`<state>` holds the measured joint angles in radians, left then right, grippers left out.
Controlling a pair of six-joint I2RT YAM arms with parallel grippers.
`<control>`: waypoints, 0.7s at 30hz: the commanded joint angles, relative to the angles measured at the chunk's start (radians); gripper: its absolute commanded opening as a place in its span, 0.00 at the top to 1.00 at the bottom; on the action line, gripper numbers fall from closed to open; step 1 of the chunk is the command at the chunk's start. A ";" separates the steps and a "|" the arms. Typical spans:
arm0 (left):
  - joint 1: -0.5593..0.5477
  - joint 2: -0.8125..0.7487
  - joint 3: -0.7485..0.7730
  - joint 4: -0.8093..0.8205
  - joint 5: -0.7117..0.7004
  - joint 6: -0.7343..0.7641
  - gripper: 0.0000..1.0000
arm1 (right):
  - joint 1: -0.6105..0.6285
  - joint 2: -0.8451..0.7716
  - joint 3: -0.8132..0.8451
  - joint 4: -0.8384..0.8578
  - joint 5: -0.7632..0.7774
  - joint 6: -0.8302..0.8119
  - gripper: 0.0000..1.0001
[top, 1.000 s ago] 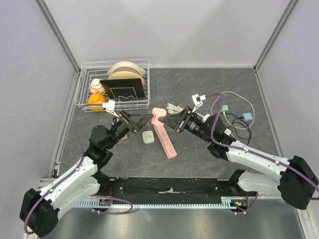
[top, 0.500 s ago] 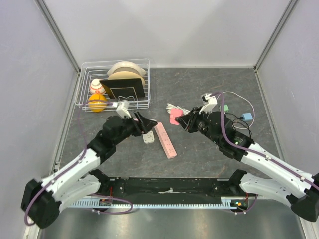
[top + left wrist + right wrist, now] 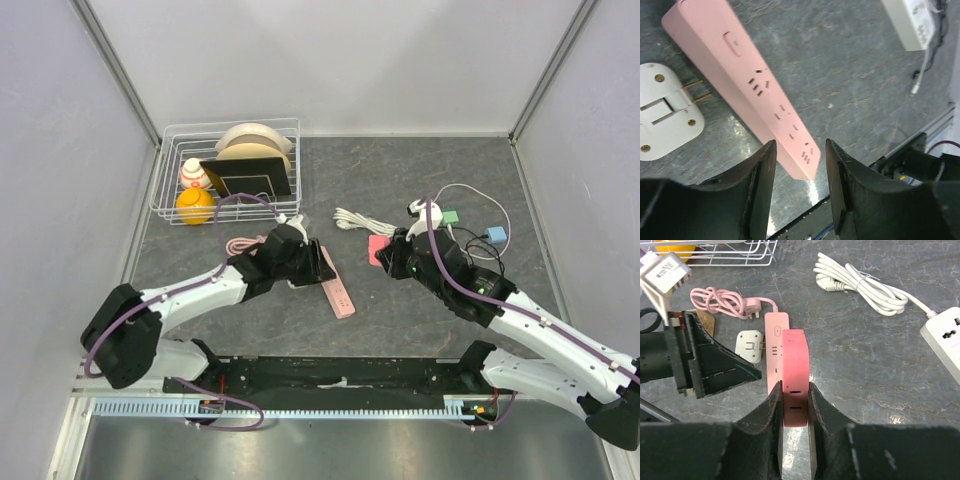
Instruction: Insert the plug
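The pink plug [image 3: 794, 371] is a flat pink block, and my right gripper [image 3: 795, 405] is shut on it and holds it above the table. In the top view the plug [image 3: 377, 249] hangs to the right of the pink power strip [image 3: 340, 292]. My left gripper [image 3: 797, 185] stands open just over the strip [image 3: 755, 85], its fingers either side of the strip's near end and nothing between them. In the top view the left gripper [image 3: 318, 263] covers the strip's far end. A white adapter [image 3: 665, 120] lies beside the strip.
A wire basket [image 3: 160, 195] with dishes and a yellow ball stands at the back left. A coiled pink cable [image 3: 725, 302] lies near it. A white cable coil [image 3: 352, 217], a white power strip [image 3: 945, 340] and green [image 3: 452, 216] and blue [image 3: 495, 237] adapters lie at the right.
My left arm has swung right and down onto the pink strip. My right gripper has carried the plug to the right, away from the strip.
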<state>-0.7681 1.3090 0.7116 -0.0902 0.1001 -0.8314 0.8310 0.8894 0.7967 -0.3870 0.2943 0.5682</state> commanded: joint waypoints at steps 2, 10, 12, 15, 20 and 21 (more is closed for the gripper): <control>-0.005 0.087 0.045 -0.023 -0.068 0.008 0.50 | 0.000 0.011 0.044 -0.007 -0.012 -0.030 1.00; -0.005 0.174 0.071 -0.032 -0.091 0.000 0.68 | 0.000 0.066 0.058 -0.007 -0.104 -0.056 1.00; -0.005 0.180 0.060 -0.036 -0.097 -0.006 0.72 | 0.000 0.080 0.064 -0.009 -0.133 -0.060 1.00; -0.003 0.193 0.046 -0.043 -0.097 -0.015 0.76 | 0.003 0.123 0.079 -0.019 -0.194 -0.068 1.00; -0.002 0.237 0.040 -0.048 -0.096 -0.021 0.84 | 0.026 0.206 0.128 -0.073 -0.231 -0.074 1.00; -0.003 0.246 0.038 -0.048 -0.096 -0.023 0.87 | 0.033 0.216 0.139 -0.084 -0.228 -0.077 1.00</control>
<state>-0.7681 1.5097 0.7444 -0.1265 0.0525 -0.8352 0.8425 1.0702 0.8616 -0.4358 0.1093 0.5106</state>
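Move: For the left hand, the pink power strip's middle is almost directly beneath, some 8 cm down and about 1 cm to the right; the white adapter lies about 6 cm left and 2 cm forward of the hand, 9 cm down. From the right hand, which holds the red plug, the strip is about 9 cm left, 1 cm ahead and 18 cm below. The white cord bundle is about 14 cm ahead and 2 cm left of this hand, the white power strip 12 cm right and 7 cm ahead, both some 19 cm down. Straight down goes the left hand, fast at first and then slowing, about 6 cm to the left long edge of the pink strip; its half-open fingers draw nearly shut and the tips come to rest on that edge. The right hand keeps its grip on the red plug and carries it down and left, some 5 cm in all, drifting slightly back, towards the strip, turning counter-clockwise and tipping its fingers downward. ##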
